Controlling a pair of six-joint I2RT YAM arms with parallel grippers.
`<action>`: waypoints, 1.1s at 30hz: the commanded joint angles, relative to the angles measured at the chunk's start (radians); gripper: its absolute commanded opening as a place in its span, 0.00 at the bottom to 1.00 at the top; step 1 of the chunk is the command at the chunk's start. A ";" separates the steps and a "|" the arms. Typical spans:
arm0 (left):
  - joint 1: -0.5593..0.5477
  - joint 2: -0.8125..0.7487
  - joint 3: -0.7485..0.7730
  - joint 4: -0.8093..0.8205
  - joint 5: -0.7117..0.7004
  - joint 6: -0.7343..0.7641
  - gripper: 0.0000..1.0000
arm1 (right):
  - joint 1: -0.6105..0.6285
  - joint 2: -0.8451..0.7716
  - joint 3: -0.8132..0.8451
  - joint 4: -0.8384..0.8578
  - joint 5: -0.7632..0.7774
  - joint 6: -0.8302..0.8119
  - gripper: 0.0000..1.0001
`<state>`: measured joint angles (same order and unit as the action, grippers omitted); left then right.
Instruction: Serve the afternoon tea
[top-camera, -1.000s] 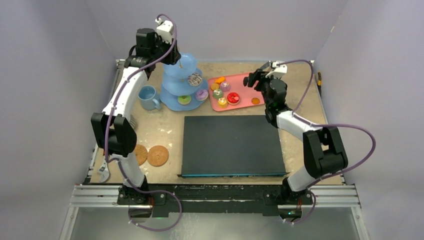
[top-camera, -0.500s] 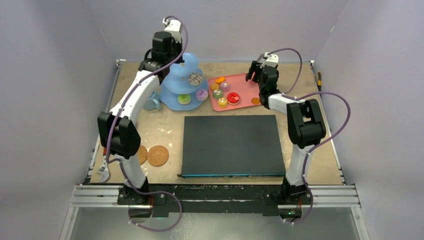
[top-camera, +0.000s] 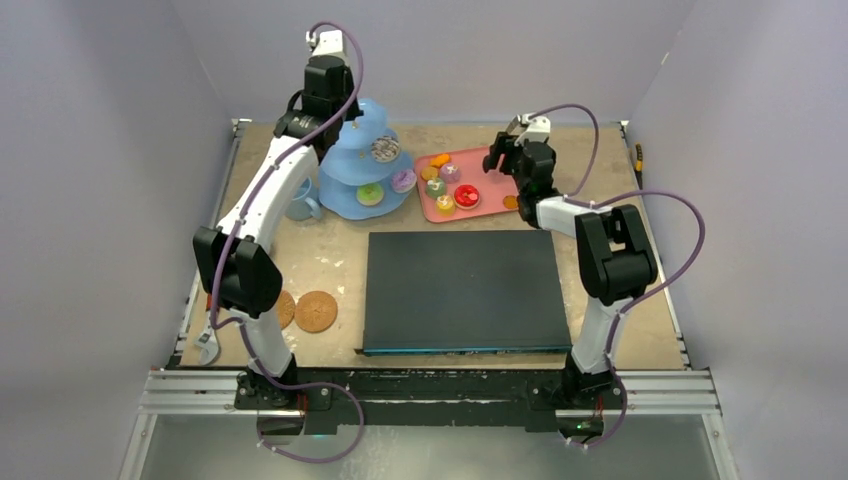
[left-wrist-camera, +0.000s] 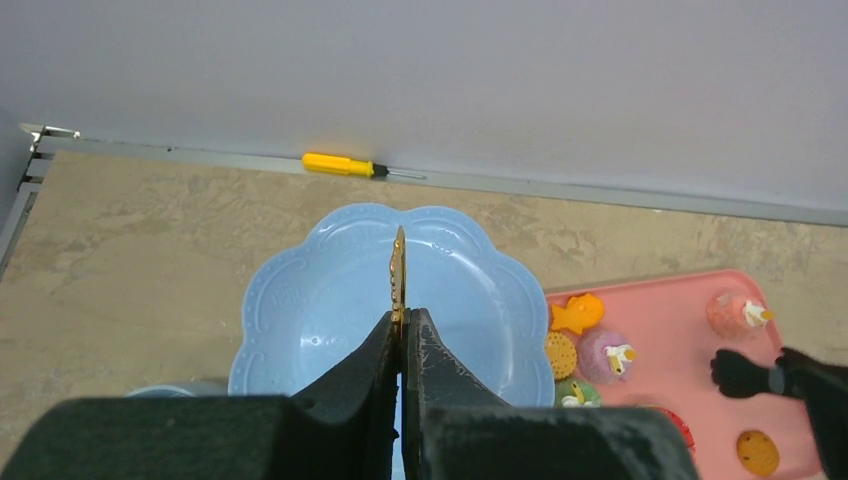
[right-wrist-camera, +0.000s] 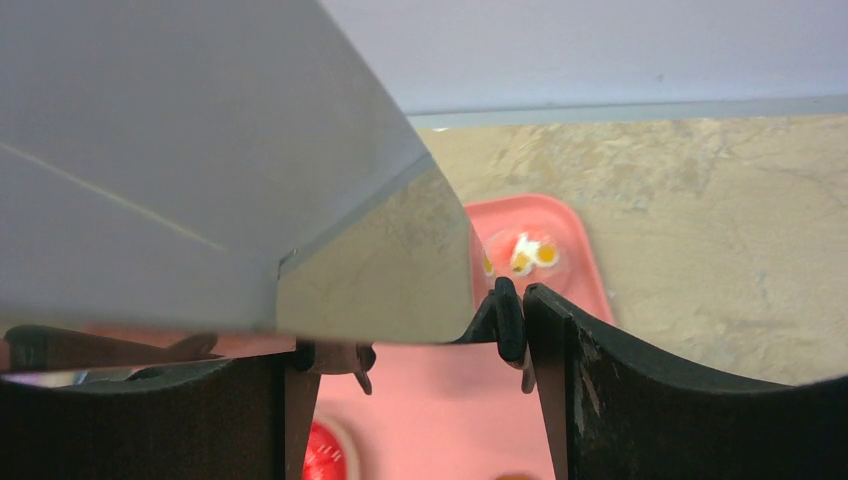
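Observation:
The light-blue three-tier stand (top-camera: 352, 165) stands at the back left with three small cakes (top-camera: 403, 181) on its tiers. My left gripper (top-camera: 340, 108) is above it, shut on the thin gold handle (left-wrist-camera: 398, 262) rising from the top tier (left-wrist-camera: 320, 300). Behind the left arm, the light-blue mug (top-camera: 299, 206) shows only in part. More cakes (top-camera: 466, 196) lie on the pink tray (top-camera: 482, 172). My right gripper (top-camera: 497, 160) hovers over that tray, holding metal tongs (right-wrist-camera: 250, 200) whose black tips (right-wrist-camera: 505, 318) hang above the tray (right-wrist-camera: 440, 410).
A large dark board (top-camera: 460, 290) fills the table's middle. Two round brown discs (top-camera: 316, 311) lie near the left arm's base. A yellow screwdriver (left-wrist-camera: 340, 165) rests along the back wall. An orange cookie (top-camera: 511, 202) sits on the tray near its right end.
My left gripper turned above the stand's top and shut on the gold handle. The right arm lowered the tongs over the pink tray.

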<state>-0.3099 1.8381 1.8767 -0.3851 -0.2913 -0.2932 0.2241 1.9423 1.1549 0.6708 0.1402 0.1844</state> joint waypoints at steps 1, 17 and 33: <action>0.003 -0.011 0.081 0.054 -0.036 -0.069 0.00 | 0.057 -0.099 -0.073 0.086 -0.053 -0.007 0.73; 0.002 -0.091 -0.002 -0.019 0.120 -0.018 0.85 | 0.154 -0.140 -0.166 0.049 -0.137 -0.026 0.74; 0.162 -0.044 0.060 -0.194 0.749 0.712 0.99 | 0.185 -0.178 -0.200 -0.013 -0.027 -0.042 0.73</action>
<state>-0.1944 1.7321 1.8748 -0.5129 0.2386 0.2321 0.3996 1.8145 0.9550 0.6384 0.0834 0.1528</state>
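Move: The right hand, holding the tongs, has the red tart about 8 cm to its left, 8 cm back and some 13 cm below. The yellow cake lies 13 cm left and 11 back, the green cake 15 left and 5 back, the purple cake 12 left and level with it. The left hand's shut fingers are already on the stand's handle; the top tier is about 7 cm straight below, and the blue mug 13 cm left, 8 back and 27 below. Right carries the tongs about 12 cm left-back towards the red tart; left opens wide, freeing the handle, backing 4 cm. ##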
